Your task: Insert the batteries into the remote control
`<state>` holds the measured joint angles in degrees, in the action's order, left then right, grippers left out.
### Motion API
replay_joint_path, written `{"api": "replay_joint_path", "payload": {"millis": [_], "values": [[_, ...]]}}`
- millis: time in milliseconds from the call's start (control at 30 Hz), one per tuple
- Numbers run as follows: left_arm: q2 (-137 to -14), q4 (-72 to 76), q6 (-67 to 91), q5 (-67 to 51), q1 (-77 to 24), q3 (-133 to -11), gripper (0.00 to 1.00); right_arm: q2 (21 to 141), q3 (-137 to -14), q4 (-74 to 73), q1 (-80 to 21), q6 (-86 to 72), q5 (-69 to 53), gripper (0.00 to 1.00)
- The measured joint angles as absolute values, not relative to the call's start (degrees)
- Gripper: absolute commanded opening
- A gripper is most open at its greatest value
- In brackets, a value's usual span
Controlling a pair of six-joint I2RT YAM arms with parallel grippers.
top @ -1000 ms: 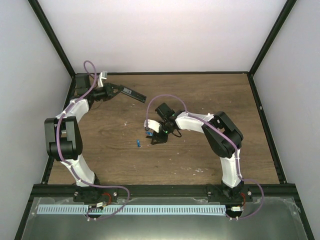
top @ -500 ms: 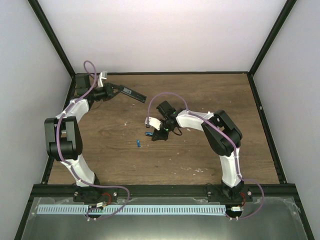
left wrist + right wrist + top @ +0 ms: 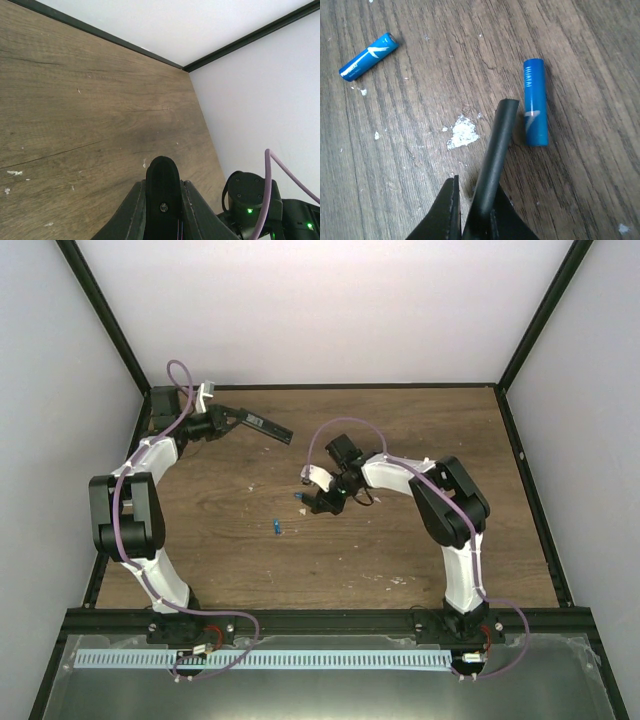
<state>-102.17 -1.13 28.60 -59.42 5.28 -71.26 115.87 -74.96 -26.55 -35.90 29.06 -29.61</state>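
The remote control (image 3: 262,425) is a slim black bar held above the back left of the table. My left gripper (image 3: 232,418) is shut on it. In the left wrist view its rounded end (image 3: 162,180) sticks out between the fingers of the left gripper (image 3: 163,186). Two blue batteries lie on the wood, one (image 3: 275,528) left of the other (image 3: 297,496). In the right wrist view they lie apart (image 3: 368,56) (image 3: 535,102). My right gripper (image 3: 318,505) (image 3: 477,187) is shut on a thin black cover piece (image 3: 495,145), seen edge-on, beside the right-hand battery.
Black frame rails (image 3: 320,386) and white walls bound the wooden table. A white fleck (image 3: 462,131) marks the wood by the right gripper. Part of the right arm (image 3: 250,195) shows at the lower right of the left wrist view.
The right gripper has shut on the black cover piece and moved a little farther back and right, away from the nearer battery. The left arm and the remote control have stayed still.
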Motion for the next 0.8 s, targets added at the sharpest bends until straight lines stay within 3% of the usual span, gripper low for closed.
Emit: {"api": "replay_joint_path", "payload": {"millis": [367, 800], "values": [[-102.2, -0.7, 28.9, -59.3, 5.3, -71.6, 0.03, 111.8, -70.0, -26.5, -33.4, 27.4, -33.5, 0.01], [-104.1, 0.0, 29.3, -59.0, 5.3, -71.6, 0.02, 105.4, -64.6, -25.5, -18.4, 21.7, -32.6, 0.01]]}}
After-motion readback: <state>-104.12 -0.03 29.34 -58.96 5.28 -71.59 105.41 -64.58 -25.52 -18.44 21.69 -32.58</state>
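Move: The nearer battery lies close beside my right hand, about 3 cm to its left, 2 cm ahead and 2 cm below. The other battery is some 9 cm to the left of that hand and 6 cm back, at the same low height. From my left hand, which holds the remote up in the air, the nearer battery is roughly 18 cm to the right, 14 cm back and 20 cm down. With my right fingers still shut on the dark battery cover, I ease back about a centimetre while lifting a little over 2 cm, then sweep right, away from both batteries and over bare table, about 11 cm in all, curving forward some 4 cm by the end. My wrist turns about 20 degrees clockwise on the way. ##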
